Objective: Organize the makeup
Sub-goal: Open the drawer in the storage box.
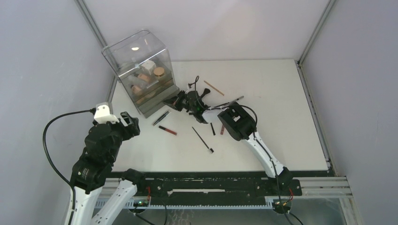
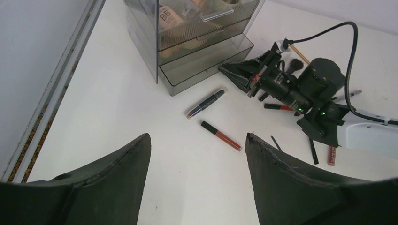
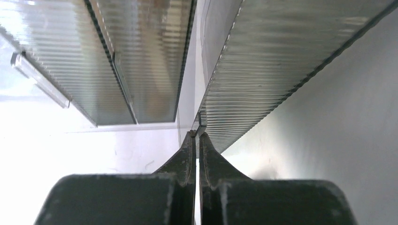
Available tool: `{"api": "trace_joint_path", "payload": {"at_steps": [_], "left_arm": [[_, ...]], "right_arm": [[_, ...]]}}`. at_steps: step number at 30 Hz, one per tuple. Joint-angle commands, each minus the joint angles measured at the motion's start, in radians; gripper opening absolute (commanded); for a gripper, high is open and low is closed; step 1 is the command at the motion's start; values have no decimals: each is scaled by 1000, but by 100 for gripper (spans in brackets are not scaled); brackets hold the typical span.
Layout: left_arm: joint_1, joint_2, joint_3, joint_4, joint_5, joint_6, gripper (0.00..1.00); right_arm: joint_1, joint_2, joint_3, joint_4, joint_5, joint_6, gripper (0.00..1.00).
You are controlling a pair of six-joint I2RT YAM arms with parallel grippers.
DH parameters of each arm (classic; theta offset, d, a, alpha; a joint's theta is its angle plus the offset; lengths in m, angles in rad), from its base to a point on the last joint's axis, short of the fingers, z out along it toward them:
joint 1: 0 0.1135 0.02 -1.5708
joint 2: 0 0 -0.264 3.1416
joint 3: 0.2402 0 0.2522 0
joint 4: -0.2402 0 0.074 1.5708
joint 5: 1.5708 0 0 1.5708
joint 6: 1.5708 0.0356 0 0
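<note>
Makeup lies loose on the white table: a red lip tube (image 1: 167, 130) (image 2: 221, 135), a dark tube (image 1: 161, 117) (image 2: 205, 103), a thin black brush (image 1: 202, 139) and a wood-handled brush (image 1: 213, 87). Compacts, bottles and white boxes sit inside the clear drawer box (image 1: 141, 70). Its bottom drawer (image 2: 206, 61) stands pulled out a little. My right gripper (image 1: 170, 101) (image 3: 196, 133) is shut on a thin clear tab (image 3: 199, 123) at that drawer's front. My left gripper (image 2: 197, 138) is open and empty, raised above the table near the red lip tube.
More small tubes (image 2: 332, 154) and black sticks (image 2: 312, 150) lie under my right arm. A long brush (image 1: 232, 101) lies right of the right wrist. The enclosure wall and metal rail (image 2: 51, 93) run close along the left.
</note>
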Motion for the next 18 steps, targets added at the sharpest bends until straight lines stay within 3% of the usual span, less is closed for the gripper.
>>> {"api": "trace_joint_path", "payload": {"at_steps": [1, 11, 18], "left_arm": [[2, 19, -1, 19, 1, 27, 78], [2, 32, -13, 39, 34, 8, 77], [2, 53, -4, 32, 13, 17, 77]], "right_arm": [[-13, -93, -137, 123, -7, 3, 0], [-25, -189, -391, 267, -21, 10, 0], [-23, -216, -451, 289, -18, 10, 0]]}}
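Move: My right fingers are already shut on the handle of the partly open bottom drawer. The storage box's middle is roughly 9 cm ahead of them, 10 cm to the left and 8 cm higher. The two black pencils lie about 8 cm back and 2 cm left, the red lip gloss some 15 cm back and 1 cm right, both about 3 cm lower. From my left hand the handle is about 26 cm ahead, 7 cm right and 24 cm below. Keeping the shut right fingers pinched on the handle, I draw the drawer about 6 cm straight out of the storage box, back and to the right in equal parts, quick at first and easing off towards the end. The wrist hardly turns, and the drawer's front comes against the black pencils. ##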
